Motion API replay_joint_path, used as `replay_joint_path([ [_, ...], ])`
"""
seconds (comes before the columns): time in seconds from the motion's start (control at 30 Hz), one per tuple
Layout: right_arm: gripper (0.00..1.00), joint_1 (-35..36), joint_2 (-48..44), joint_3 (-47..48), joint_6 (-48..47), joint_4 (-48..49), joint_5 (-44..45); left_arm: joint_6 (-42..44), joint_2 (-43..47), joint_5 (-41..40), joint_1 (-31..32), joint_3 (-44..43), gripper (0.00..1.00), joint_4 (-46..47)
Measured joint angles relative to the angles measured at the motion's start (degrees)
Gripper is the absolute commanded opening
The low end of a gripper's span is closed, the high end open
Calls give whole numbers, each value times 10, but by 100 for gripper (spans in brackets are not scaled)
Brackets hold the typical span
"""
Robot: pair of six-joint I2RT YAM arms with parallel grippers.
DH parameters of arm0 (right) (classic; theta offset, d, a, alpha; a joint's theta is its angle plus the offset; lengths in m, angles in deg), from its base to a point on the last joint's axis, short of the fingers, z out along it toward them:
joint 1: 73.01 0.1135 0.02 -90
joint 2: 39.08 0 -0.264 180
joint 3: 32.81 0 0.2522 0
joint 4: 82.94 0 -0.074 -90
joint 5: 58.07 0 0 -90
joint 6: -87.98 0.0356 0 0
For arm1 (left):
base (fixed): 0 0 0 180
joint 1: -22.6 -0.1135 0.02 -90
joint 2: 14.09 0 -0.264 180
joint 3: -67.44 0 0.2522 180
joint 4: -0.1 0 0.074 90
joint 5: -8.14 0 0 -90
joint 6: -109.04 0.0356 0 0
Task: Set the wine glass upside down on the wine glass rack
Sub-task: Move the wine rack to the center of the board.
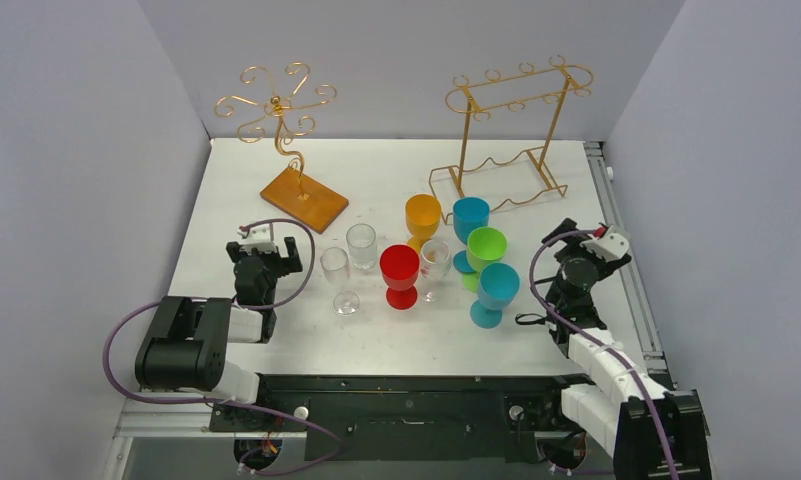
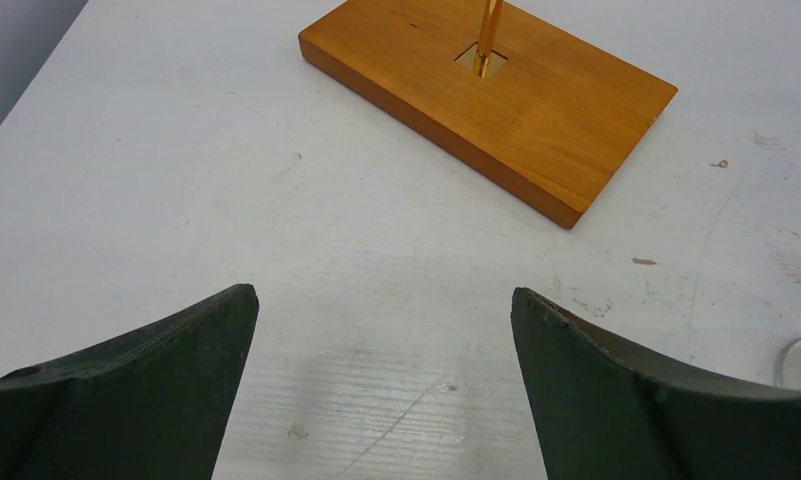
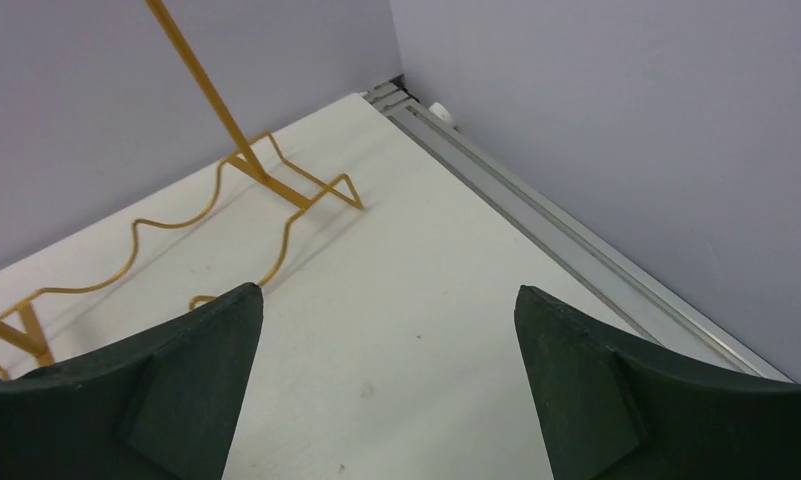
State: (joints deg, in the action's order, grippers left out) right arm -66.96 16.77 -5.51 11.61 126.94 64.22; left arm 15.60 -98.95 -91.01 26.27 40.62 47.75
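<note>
The wine glass rack (image 1: 276, 108) is a gold wire tree with curled arms on a brown wooden base (image 1: 304, 199) at the back left. Its base also shows in the left wrist view (image 2: 496, 100). Two clear wine glasses and a clear tumbler stand upright mid-table: one (image 1: 338, 280) nearest my left gripper, the tumbler behind it, one (image 1: 435, 264) beside a red goblet (image 1: 400, 274). My left gripper (image 1: 266, 250) is open and empty, low over the table, left of the glasses (image 2: 384, 300). My right gripper (image 1: 578, 242) is open and empty at the right (image 3: 388, 295).
Orange (image 1: 423, 217), blue (image 1: 470, 222), green (image 1: 486, 249) and cyan (image 1: 497, 291) goblets cluster right of centre. A taller rectangular gold wire frame rack (image 1: 506, 135) stands back right, its foot in the right wrist view (image 3: 226, 205). Grey walls enclose the table; a metal rail (image 1: 626, 260) runs along the right edge.
</note>
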Motion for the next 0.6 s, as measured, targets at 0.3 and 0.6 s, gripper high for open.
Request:
replay_joint_path([
  [0.3, 91, -42, -40, 214, 161, -257, -153, -6, 35, 54, -36, -30, 96, -91],
  [0.6, 90, 178, -47, 310, 113, -443, -110, 3, 147, 156, -124, -226, 96, -431],
])
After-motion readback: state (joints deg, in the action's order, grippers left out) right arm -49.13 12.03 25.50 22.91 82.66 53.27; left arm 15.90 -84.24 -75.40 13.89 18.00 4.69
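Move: The right hand, fingers angled out to its right, has the gold wire rack about 27 cm ahead and 11 cm left, its feet some 17 cm lower. From that hand the green cup stands 18 cm left and 2 cm ahead, the far blue cup 20 cm left and 7 cm ahead, the near blue cup 17 cm left and 7 cm back. The left hand has the tree rack's wooden base about 17 cm ahead, 4 cm right and 6 cm below, with a clear tumbler level with it, 19 cm right. The right hand first rises about 10 cm with a little forward reach, then swings left at that height towards the coloured cups, some 14 cm left in all, while its wrist turns nearly 30 degrees counter-clockwise, so its open fingers come to face the gold wire rack. The left hand starts later, lifting about 9 cm and easing slightly forward and left on the near-left side of the tree rack, its fingers staying wide open and nearly level. ##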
